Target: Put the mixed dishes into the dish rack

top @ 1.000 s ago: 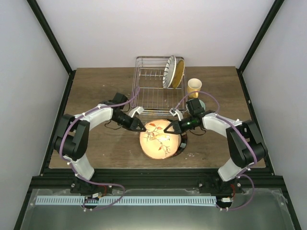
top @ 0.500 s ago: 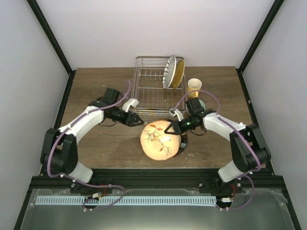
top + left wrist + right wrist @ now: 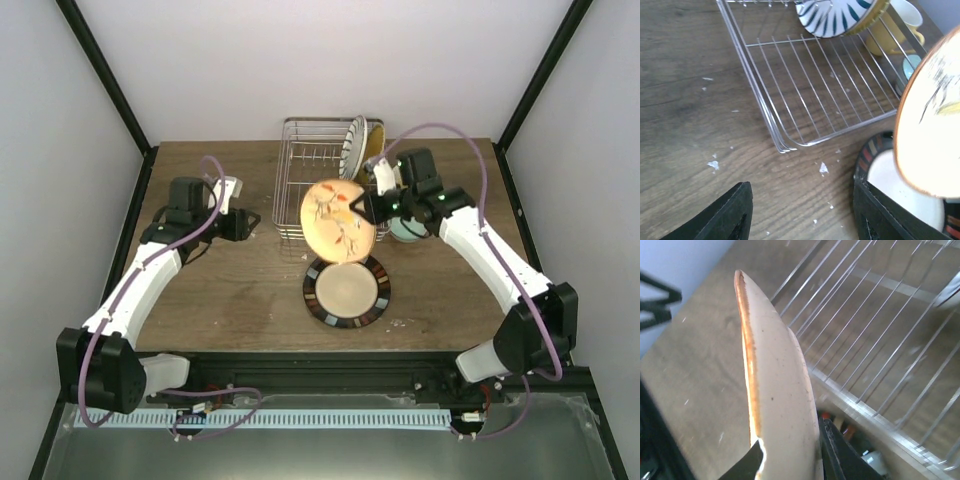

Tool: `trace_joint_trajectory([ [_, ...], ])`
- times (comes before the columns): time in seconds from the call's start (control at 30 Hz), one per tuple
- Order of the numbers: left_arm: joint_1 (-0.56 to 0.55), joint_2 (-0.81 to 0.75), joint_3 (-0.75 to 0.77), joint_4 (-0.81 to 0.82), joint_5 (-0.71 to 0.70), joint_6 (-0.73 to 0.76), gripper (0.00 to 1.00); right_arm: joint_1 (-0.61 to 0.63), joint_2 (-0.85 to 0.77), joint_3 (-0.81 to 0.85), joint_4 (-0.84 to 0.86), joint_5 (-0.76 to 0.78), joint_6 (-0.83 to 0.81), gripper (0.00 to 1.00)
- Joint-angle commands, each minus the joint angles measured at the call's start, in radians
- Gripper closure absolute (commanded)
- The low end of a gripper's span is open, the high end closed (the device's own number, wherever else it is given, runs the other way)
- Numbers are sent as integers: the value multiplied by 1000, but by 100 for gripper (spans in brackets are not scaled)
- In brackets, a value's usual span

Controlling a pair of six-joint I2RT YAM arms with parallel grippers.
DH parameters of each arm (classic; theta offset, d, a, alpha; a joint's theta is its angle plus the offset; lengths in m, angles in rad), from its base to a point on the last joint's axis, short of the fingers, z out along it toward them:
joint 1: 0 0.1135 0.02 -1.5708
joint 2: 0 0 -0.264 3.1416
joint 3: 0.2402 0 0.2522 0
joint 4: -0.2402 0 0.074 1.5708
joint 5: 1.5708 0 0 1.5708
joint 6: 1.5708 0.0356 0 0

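Note:
My right gripper [image 3: 366, 208] is shut on the rim of a cream plate [image 3: 337, 222] painted with a branch. It holds the plate tilted on edge in the air at the dish rack's [image 3: 305, 190] near right corner. The right wrist view shows the plate's rim [image 3: 777, 385] pinched between the fingers, with rack wires [image 3: 880, 340] behind. A dark-rimmed plate [image 3: 347, 291] lies flat on the table below. A striped plate [image 3: 353, 150] and a yellow plate [image 3: 373, 152] stand in the rack. My left gripper [image 3: 248, 222] is open and empty, left of the rack.
A mint-green bowl [image 3: 406, 231] sits under my right arm, and the yellow mug [image 3: 890, 30] stands just past the rack's right side. The rack floor [image 3: 805, 85] left of the standing plates holds nothing. White crumbs [image 3: 823, 168] dot the wooden table.
My left gripper opened, let go of the cream plate and drew back to the left. My right gripper lifted the plate off the dark-rimmed plate and carried it toward the rack.

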State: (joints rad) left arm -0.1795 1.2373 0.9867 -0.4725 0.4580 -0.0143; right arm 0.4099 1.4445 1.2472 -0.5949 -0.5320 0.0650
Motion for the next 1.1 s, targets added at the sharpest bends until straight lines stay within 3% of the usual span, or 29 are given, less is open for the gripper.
trace_joint_trajectory([
  [0.0,2,2,-18,54,-87,-24,43,20,12,215,56,223,56,99],
  [0.37,2,-52,-92,94,-109,-54,45,76,404,804,124,740,77,99],
  [0.57,2,-88,-140,120,-110,-88,45,111,669,1139,92,930,49,99],
  [1.07,-27,-113,-178,83,-97,-77,45,161,730,1005,233,1175,112,99],
])
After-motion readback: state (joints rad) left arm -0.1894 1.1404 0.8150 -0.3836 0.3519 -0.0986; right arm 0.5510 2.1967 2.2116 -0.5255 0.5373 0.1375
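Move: The right hand already grips the branch-patterned plate. The free rack slot for it, just left of the striped plate, is about 27 cm ahead, 3 cm left and 8 cm lower. From that hand the striped plate stands some 26 cm ahead and 1 cm right, the woven plate 26 ahead and 5 right, the yellow mug 19 ahead and 13 right. From the left hand the slot is about 26 cm ahead, 20 right and 6 below. Still pinching the branch-patterned plate by its rim, the right hand swings it forward about 24 cm, rising some 11 cm on the way out over the rack, then stops going forward and sinks about 6 cm towards the slot beside the striped plate. The wrist turns clockwise some 45 degrees, bringing the fingers from leftward to forward. The empty left hand, half open, eases down about 3 cm. ##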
